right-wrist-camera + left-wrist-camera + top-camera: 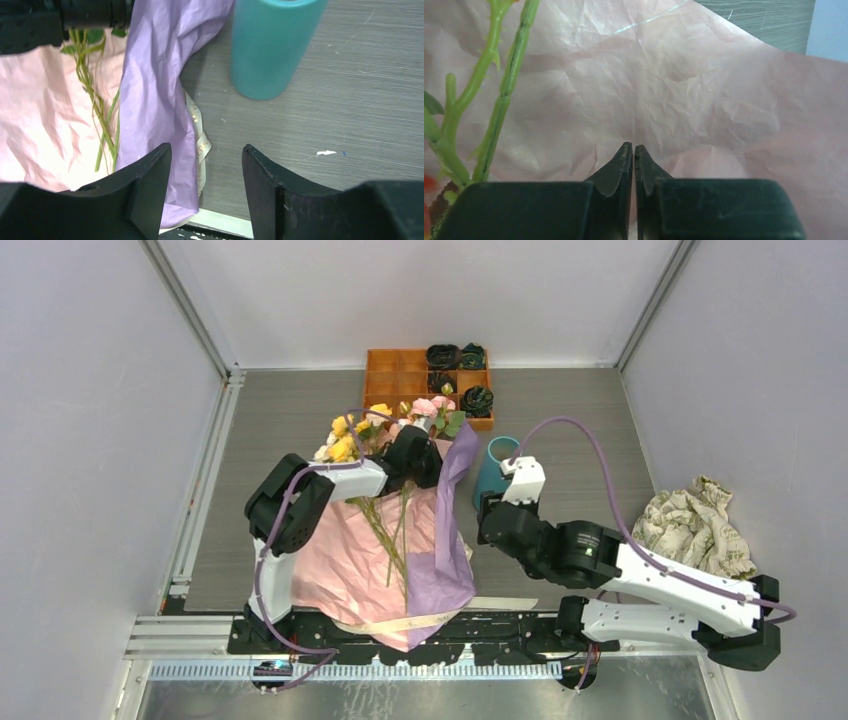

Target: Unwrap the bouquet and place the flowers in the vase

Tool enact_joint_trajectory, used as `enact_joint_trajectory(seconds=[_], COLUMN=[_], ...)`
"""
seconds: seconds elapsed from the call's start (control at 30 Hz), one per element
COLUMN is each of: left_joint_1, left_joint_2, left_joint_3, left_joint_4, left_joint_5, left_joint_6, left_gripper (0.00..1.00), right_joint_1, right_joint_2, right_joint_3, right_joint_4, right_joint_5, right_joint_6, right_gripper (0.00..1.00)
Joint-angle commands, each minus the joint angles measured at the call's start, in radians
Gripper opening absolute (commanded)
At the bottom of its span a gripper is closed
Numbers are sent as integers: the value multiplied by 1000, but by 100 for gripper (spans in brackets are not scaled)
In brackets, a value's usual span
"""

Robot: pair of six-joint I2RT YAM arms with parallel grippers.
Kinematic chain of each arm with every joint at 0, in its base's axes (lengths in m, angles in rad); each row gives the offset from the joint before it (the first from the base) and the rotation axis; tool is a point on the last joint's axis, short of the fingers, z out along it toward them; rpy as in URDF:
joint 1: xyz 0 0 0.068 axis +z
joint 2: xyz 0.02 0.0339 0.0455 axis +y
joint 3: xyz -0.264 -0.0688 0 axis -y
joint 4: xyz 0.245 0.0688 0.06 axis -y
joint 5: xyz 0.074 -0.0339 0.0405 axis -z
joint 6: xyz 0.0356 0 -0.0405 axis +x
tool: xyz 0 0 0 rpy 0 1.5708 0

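Note:
The bouquet's paper lies unfolded near the front edge, pink inside (335,550) (684,100) up, with a purple flap (447,540) (155,90) standing along its right side. The flowers (350,435) lie on it, heads at the far end, green stems (390,530) (499,95) (100,120) running toward me. My left gripper (420,455) (634,147) is shut just over the pink paper, right of the stems, with nothing seen between its tips. The teal vase (495,468) (272,45) stands upright right of the flap. My right gripper (497,508) (206,150) is open and empty, near the vase and beside the flap.
A cream ribbon (420,622) (200,137) lies across the paper's near edge. An orange compartmented tray (395,370) with dark rosettes (477,400) sits at the back. A crumpled beige patterned cloth (695,525) lies at the right, by the wall.

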Motion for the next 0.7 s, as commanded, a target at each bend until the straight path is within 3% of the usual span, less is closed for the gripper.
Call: enact_joint_trajectory(seconds=[0.0,0.1,0.37,0.57,0.67], left_joint_1=[0,0,1,-3,-3], left_joint_2=[-69,-192,-641,-1053,-1168], left_joint_3=[9,-55,-309,-487,-550], left_joint_4=[24,-8,-320,-593,-706], left_joint_5=[-6,-69,-388,-596,-648], left_joint_6=[22,40,74,29,-23], left_gripper=[7,7,6,8,10], right_joint_1=[52,110,193,203,203], right_joint_2=[41,64,210,353,487], right_joint_3=[18,40,126,180,259], right_joint_4=[78,127,226,335,280], right_joint_5=[-55,-63,-100,-192,-193], right_joint_6=[-53,-83,-137,-192,-200], right_gripper=[59,59,57,58,59])
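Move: The bare stems that my right hand is heading for lie about 19 cm to its left, 6 cm farther out and some 20 cm below. The vase stands about 13 cm ahead of that hand and 3 cm to its right, its middle 11 cm lower; the purple wrap runs about 8 cm to the left and 4 cm ahead, 19 cm down. From my left hand the stems lie about 17 cm left, 13 cm back and 4 cm below. I swing my right hand left about 14 cm, high across the purple wrap towards the stems, turning it some 25 degrees counter-clockwise with its fingers staying open. Meanwhile my left hand, fingers still shut, comes free of the wrap it has spread and backs out to the left, up and back over the flowers, making room. ##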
